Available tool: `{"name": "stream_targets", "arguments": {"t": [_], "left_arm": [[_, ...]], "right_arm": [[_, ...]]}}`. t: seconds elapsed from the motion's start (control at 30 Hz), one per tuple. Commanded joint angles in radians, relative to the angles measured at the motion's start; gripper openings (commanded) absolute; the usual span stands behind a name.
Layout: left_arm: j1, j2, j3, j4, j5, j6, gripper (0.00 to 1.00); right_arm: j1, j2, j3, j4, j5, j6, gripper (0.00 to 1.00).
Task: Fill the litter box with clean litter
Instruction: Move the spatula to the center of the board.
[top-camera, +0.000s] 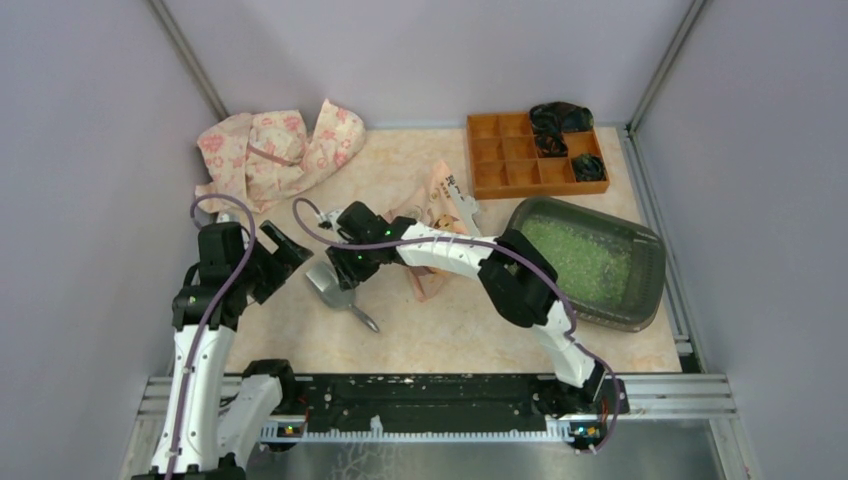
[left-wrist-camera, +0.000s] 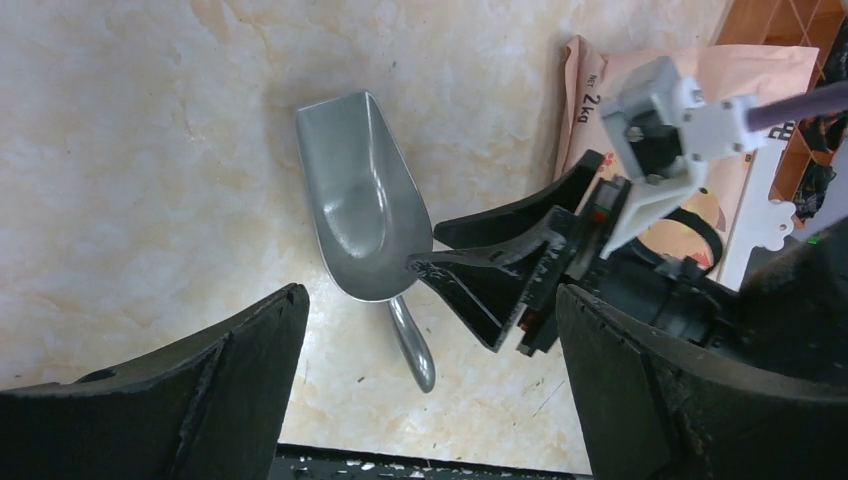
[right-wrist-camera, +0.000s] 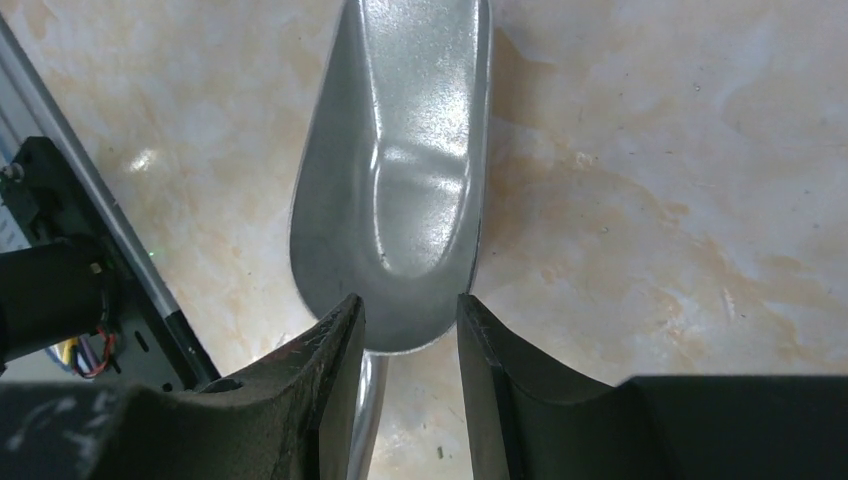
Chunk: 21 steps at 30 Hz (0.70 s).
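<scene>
The litter box (top-camera: 642, 262) sits at the right, with the clean litter (top-camera: 578, 260) spread as light-green granules over its floor. An empty grey metal scoop (top-camera: 332, 283) (left-wrist-camera: 362, 205) (right-wrist-camera: 400, 190) lies on the table left of centre, handle towards the arms. My right gripper (top-camera: 346, 266) (left-wrist-camera: 430, 246) (right-wrist-camera: 408, 305) hovers over the rear of the scoop's bowl, jaws partly apart with nothing clamped between them. One fingertip (left-wrist-camera: 418, 263) is at the bowl's rim. My left gripper (top-camera: 284, 262) (left-wrist-camera: 430, 300) stands wide open just left of the scoop, holding nothing.
A pink printed litter bag (top-camera: 441, 199) (left-wrist-camera: 700, 85) lies behind the right arm. An orange compartment tray (top-camera: 520, 160) with dark items stands at the back right. A floral cloth (top-camera: 270, 150) is heaped at the back left. Grey walls enclose the table.
</scene>
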Motion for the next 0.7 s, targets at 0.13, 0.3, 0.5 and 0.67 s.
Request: {"name": "stream_targets", "arguments": {"t": [0.13,0.3,0.5,0.67], "left_arm": [[0.006,-0.026,0.036,-0.003,-0.017,0.038,0.99],[0.006,-0.027,0.03,-0.003,-0.017,0.041,0.99],[0.006,-0.025,0.023,0.006,-0.008,0.04,0.99],[0.006,-0.027,0.026,0.011,-0.012,0.041,0.99]], "right_arm": [[0.03,0.073,0.093,-0.031,0.141,-0.024,0.4],[0.037,0.102,0.124,-0.051,0.172,-0.038,0.39],[0.039,0.132,0.161,-0.061,0.122,-0.046,0.34],[0.04,0.143,0.167,-0.063,0.071,-0.046,0.02]]}}
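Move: The right hand is over the back part of the spatula's scoop: the spatula's middle lies about 2 cm to its left, level with it fore and aft, and some 6 cm below. The litter bag lies roughly 12 cm ahead and 15 cm to the right, 5 cm lower than this hand; the floral cloth bundle is some 28 cm ahead and 16 cm to the left. From the idle left hand, the spatula lies about 8 cm to the right, 1 cm ahead and 17 cm below. The right hand sinks about 4 cm, its part-open fingers easing forward a centimetre or so, down to the forward-right side rim of the spatula's scoop, close to where the handle starts. Near the bottom the descent stops and the fingers close, pinching the thin rim between their tips, while the hand, tilted only some 10 degrees, eases back slightly. ##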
